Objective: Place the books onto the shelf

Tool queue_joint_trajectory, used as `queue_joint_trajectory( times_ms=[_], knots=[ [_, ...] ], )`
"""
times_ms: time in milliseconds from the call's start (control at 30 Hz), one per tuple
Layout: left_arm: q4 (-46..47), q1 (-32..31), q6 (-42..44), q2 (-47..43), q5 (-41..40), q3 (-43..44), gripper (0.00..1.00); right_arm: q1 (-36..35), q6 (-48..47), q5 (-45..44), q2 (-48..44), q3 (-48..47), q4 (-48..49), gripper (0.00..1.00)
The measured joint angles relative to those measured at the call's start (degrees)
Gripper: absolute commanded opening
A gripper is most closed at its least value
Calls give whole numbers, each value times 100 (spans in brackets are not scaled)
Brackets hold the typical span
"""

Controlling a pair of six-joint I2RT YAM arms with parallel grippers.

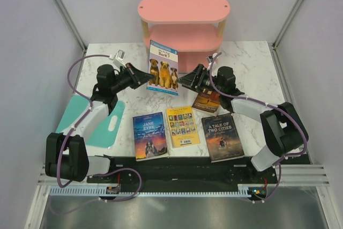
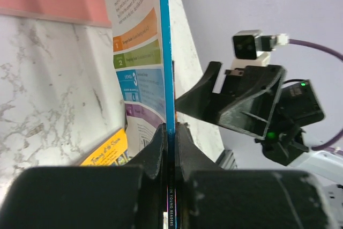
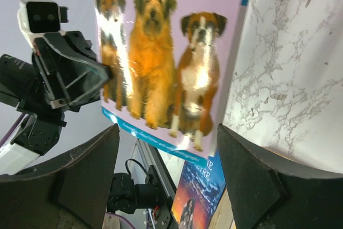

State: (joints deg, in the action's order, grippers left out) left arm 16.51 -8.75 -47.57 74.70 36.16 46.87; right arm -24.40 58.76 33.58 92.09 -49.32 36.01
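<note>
The light picture-covered book (image 1: 163, 68), showing three dogs, stands upright above the table in front of the pink shelf (image 1: 182, 8). My left gripper (image 1: 143, 76) is shut on its left edge; the left wrist view shows the blue spine (image 2: 167, 52) pinched between the fingers (image 2: 155, 148). My right gripper (image 1: 185, 80) is open just right of the book, whose cover (image 3: 166, 52) faces it in the right wrist view without touching the fingers. The blue Jane Eyre (image 1: 150, 135), the yellow book (image 1: 182, 126) and A Tale of Two Cities (image 1: 222, 137) lie flat near the front. The brown-orange book (image 1: 206, 100) lies partly under the right arm.
A flat teal board (image 1: 107, 127) with a handle hole lies at the left, partly under the left arm. White walls enclose the marble table (image 1: 252, 73) on three sides. The shelf stands against the back edge.
</note>
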Motion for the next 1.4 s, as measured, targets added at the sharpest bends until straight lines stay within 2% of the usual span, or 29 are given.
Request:
queue_joint_trajectory(
  times_ms=[300, 667, 767, 967, 1033, 1100, 1167, 1200, 1300, 1333, 1400],
  knots=[
    [914, -11, -820, 79, 437, -2, 2, 0, 70, -85, 9, 212, -20, 81],
    [1725, -50, -1060, 188, 599, -105, 2, -22, 1812, 118, 925, 868, 2949, 82],
    [1867, -57, -1095, 306, 599, -195, 2, -61, 2055, 136, 944, 868, 3311, 81],
    [2090, -70, -1172, 490, 568, -422, 2, -138, 2310, 181, 944, 868, 3536, 72],
    [2116, -70, -1167, 492, 505, -470, 2, -146, 2380, 203, 944, 868, 3545, 60],
    [2122, -72, -1163, 509, 463, -474, 2, -177, 2450, 203, 944, 868, 3571, 41],
    [2138, -72, -1161, 542, 446, -474, 2, -221, 2490, 221, 944, 868, 3602, 31],
    [2135, -76, -1161, 568, 446, -474, 2, -249, 2529, 216, 944, 868, 3626, 21],
    [2133, -74, -1158, 680, 448, -474, 2, -260, 2546, 219, 935, 868, 3674, 5],
    [2133, -74, -1158, 723, 448, -474, 4, -258, 2557, 219, 925, 868, 3665, 3],
    [2105, -74, -1156, 791, 446, -474, 14, -258, 2549, 214, 909, 866, 3637, 1]
  ],
)
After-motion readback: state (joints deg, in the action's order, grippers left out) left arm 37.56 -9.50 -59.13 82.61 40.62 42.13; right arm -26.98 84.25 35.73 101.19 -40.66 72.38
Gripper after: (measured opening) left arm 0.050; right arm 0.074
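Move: The left hand already pinches the Bark book by the lower part of its left edge, the book's middle about 6 cm to its right, 3 ahead and 4 above; the shelf's middle is some 19 cm ahead and 14 right. From the open right hand, the Bark book's middle is roughly 8 cm left, 3 ahead and 5 above. On the table 20 cm below it, the Edward Tulane book lies 12 cm right, 2 back, and the yellow book straight back 14 cm. The right fingers shut on the lower right edge of the Bark book, pinching it opposite the left hand's lasting grip. Before that the right hand dips about 2 cm, then works back some 3 cm, leftward and up, rolling its left side up about 20 degrees. The left hand lifts the book 4–5 cm and lowers it again, easing 2 cm right and rolling its left side down 10 degrees. ##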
